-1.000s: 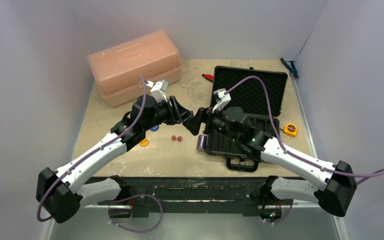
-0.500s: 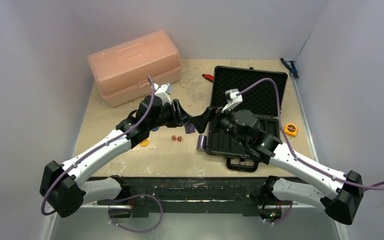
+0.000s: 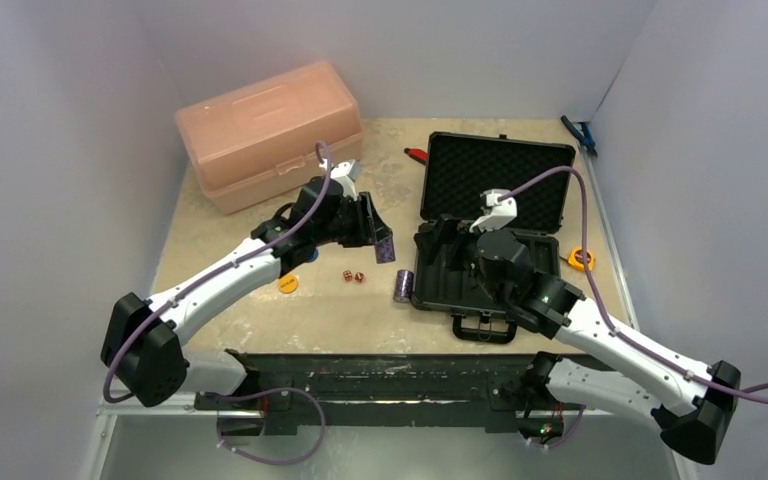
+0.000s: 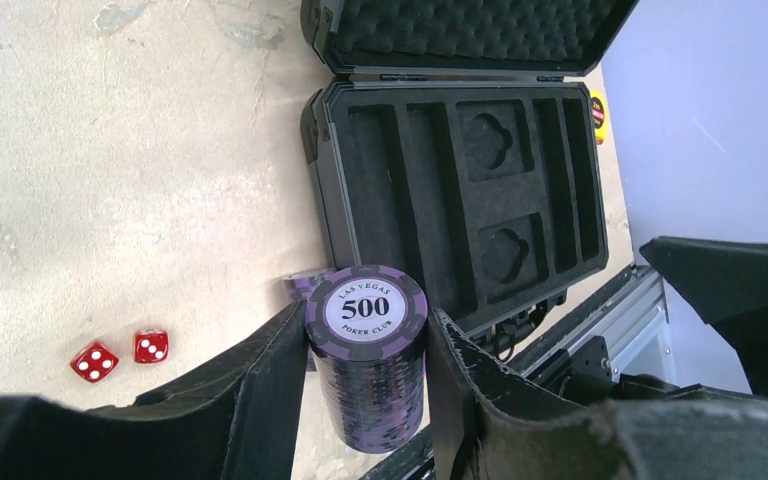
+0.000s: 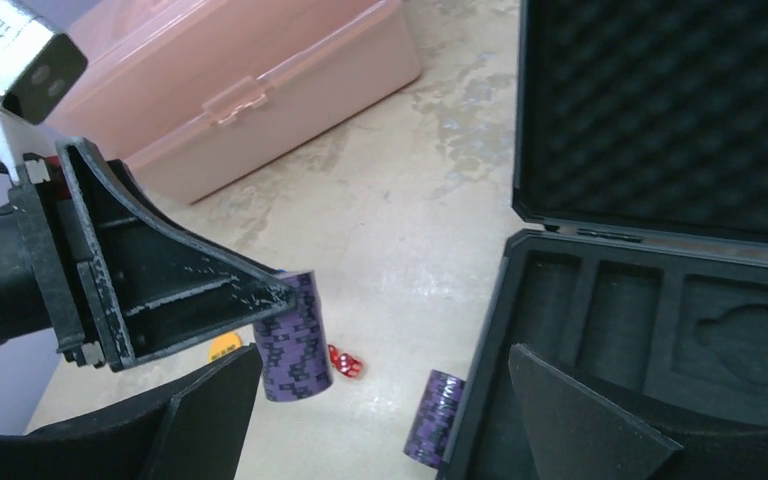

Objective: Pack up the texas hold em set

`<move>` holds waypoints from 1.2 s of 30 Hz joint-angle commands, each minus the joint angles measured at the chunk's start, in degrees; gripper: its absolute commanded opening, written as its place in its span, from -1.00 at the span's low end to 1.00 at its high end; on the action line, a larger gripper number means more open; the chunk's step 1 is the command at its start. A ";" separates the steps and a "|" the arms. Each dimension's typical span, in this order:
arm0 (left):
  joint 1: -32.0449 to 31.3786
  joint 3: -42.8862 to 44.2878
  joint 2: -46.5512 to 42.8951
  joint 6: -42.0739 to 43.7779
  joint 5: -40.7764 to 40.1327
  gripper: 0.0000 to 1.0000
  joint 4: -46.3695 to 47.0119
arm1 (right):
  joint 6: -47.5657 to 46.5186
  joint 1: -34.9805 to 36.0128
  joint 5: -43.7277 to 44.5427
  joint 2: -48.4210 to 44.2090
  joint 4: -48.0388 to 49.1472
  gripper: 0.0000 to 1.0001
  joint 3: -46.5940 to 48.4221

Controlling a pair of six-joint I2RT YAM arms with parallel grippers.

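Observation:
My left gripper (image 3: 380, 243) is shut on a purple chip stack (image 4: 368, 355), held above the table just left of the case; its top chip reads 500. The gripper (image 4: 367, 318) clamps the stack by its sides. A second purple chip stack (image 3: 402, 286) lies on its side against the case's left wall. The black foam-lined case (image 3: 500, 175) stands open, its slots (image 4: 460, 190) empty. Two red dice (image 3: 352, 276) and an orange disc (image 3: 288, 284) lie on the table. My right gripper (image 5: 382, 352) is open and empty over the case's left part (image 5: 660, 310).
A translucent pink box (image 3: 265, 125) stands at the back left. A yellow tape measure (image 3: 581, 260) lies right of the case. A red-handled tool (image 3: 416, 155) lies behind the case, and a blue one (image 3: 580, 135) by the right wall.
My right gripper has drawn back to the right, away from the left gripper, and now sits over the case with its jaws wider. The left arm has lowered a little, still holding the stack.

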 commanded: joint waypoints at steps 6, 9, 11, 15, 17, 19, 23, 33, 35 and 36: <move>-0.88 9.59 5.71 -0.65 -0.26 -1.00 1.61 | 8.54 -0.16 13.51 -4.99 -8.62 0.98 -2.01; -0.98 11.76 8.47 -1.89 -0.75 -1.00 1.09 | 12.38 -0.10 16.83 -5.34 -11.80 0.98 -1.61; -0.98 13.43 10.40 -2.54 -0.96 -1.00 0.69 | 14.13 -0.10 17.93 -5.28 -13.37 0.98 -1.25; -0.98 16.99 14.39 -2.89 -1.06 -1.00 -0.49 | 15.91 -0.10 19.71 -4.95 -15.78 0.98 -0.70; -0.98 18.65 16.14 -2.78 -1.15 -1.00 -1.07 | 16.34 -0.10 20.14 -4.83 -16.24 0.98 -0.64; -1.00 20.15 17.75 -2.56 -1.44 -1.00 -1.44 | 16.37 -0.10 20.08 -4.66 -16.39 0.98 -0.79; -0.99 22.60 20.75 -2.16 -2.24 -1.00 -1.87 | 16.20 -0.10 19.57 -4.17 -16.56 0.98 -0.74; -1.07 28.03 27.34 -1.99 -2.27 -1.00 -2.78 | 15.85 -0.10 19.33 -2.48 -16.60 0.98 -0.18; -1.31 28.52 28.39 -2.44 -1.56 -1.00 -2.43 | 15.97 -0.10 19.37 -2.36 -16.92 0.98 -0.07; -1.55 28.75 28.89 -2.54 -1.52 -1.00 -2.37 | 16.06 -0.10 19.48 -2.42 -17.23 0.98 0.00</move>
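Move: The left hand holds a purple chip stack; the case's leftmost slot lies some 12 cm to its right, 3 cm ahead and 15 cm below. The loose chip stack is about 5 cm right and 2 cm back, the dice 6 cm left and level, both some 17 cm down. From the open right hand the slot is roughly 6 cm ahead, 2 cm right and 20 cm below. Left hand carries its chip stack forward-right some 10 cm, sinking towards the slot; open right hand swings rightward. ##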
